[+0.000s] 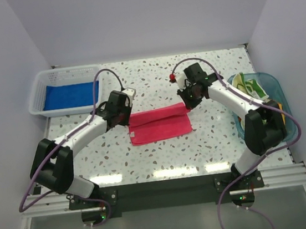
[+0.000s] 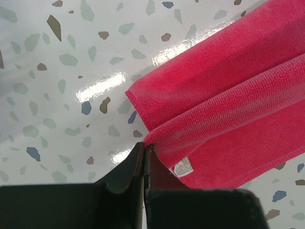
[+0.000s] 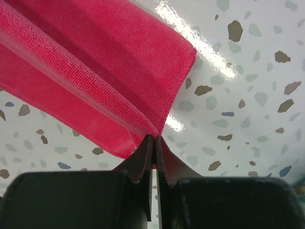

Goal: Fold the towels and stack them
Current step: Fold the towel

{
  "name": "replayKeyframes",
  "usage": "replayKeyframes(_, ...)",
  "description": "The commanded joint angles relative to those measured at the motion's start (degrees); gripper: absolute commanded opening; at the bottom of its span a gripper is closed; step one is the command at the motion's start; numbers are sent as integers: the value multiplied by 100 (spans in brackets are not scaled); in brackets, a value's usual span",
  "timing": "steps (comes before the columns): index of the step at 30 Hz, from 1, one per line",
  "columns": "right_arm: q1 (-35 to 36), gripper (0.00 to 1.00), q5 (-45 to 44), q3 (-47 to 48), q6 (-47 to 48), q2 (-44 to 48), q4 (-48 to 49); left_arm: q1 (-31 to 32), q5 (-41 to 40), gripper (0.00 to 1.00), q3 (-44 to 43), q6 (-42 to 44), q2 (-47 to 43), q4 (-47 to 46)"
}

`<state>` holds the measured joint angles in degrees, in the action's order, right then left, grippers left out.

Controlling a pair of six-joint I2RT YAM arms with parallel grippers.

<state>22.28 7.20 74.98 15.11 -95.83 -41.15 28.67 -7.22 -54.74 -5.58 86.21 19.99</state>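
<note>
A pink towel (image 1: 160,123) lies in the middle of the table, its far edge lifted and stretched between both grippers. My left gripper (image 1: 124,116) is shut on the towel's left corner (image 2: 148,139), and a white label (image 2: 183,167) shows on the cloth (image 2: 228,105) just beside its jaws. My right gripper (image 1: 187,101) is shut on the right corner (image 3: 155,131) of the pink towel (image 3: 95,62). A blue towel (image 1: 70,95) lies flat in the white basket (image 1: 37,93) at the back left. A green and yellow towel (image 1: 248,87) sits in the clear blue tub (image 1: 277,89) on the right.
The basket stands at the table's back left corner and the tub (image 3: 300,186) at the right edge, beside the right arm. White walls close in the table at the back and both sides. The speckled tabletop (image 1: 164,158) runs in front of the pink towel.
</note>
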Motion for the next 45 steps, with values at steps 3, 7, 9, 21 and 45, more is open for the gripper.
replayKeyframes(3,-84,0,-711,-326,-562,547,-184,-54,-245,0,86,-347,-245,567)
replayKeyframes(7,4,0,-1142,-510,-396,601,-25,-54,-262,0,52,-417,-254,769)
replayKeyframes(9,118,0,-1203,-537,-360,618,45,-37,-236,0,51,-426,-307,857)
replayKeyframes(21,347,0,-1037,-1047,-492,601,177,86,142,0,508,-716,-536,603)
replayKeyframes(45,549,31,325,-1144,-1765,1479,-474,306,441,66,1167,-1893,-1905,699)
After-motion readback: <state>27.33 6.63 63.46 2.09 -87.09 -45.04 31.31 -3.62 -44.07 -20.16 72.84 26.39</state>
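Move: Both closed hands still hold the pulled-over corners of the red towel. The near left corner of the layer beneath lies about 8 cm back from the left hand, 1 cm to its right and 5 cm below; the white label is 4 cm back, 1 cm right. From the right hand, the near right corner is some 8 cm back, 1 cm right and 5 cm below, with the teal basket roughly 34 cm to its right, level fore-and-aft. Keeping their pinch on the two upper corners, both hands draw back towards the near edge of the lower layer and sink about 4 cm, laying the corners down there. Then the fingers let go, the left opening widely, the right only partway, and both hands slip back clear and start to rise; each goes back some 8 cm in all, the left tilting about 10 degrees more downward on the way. ##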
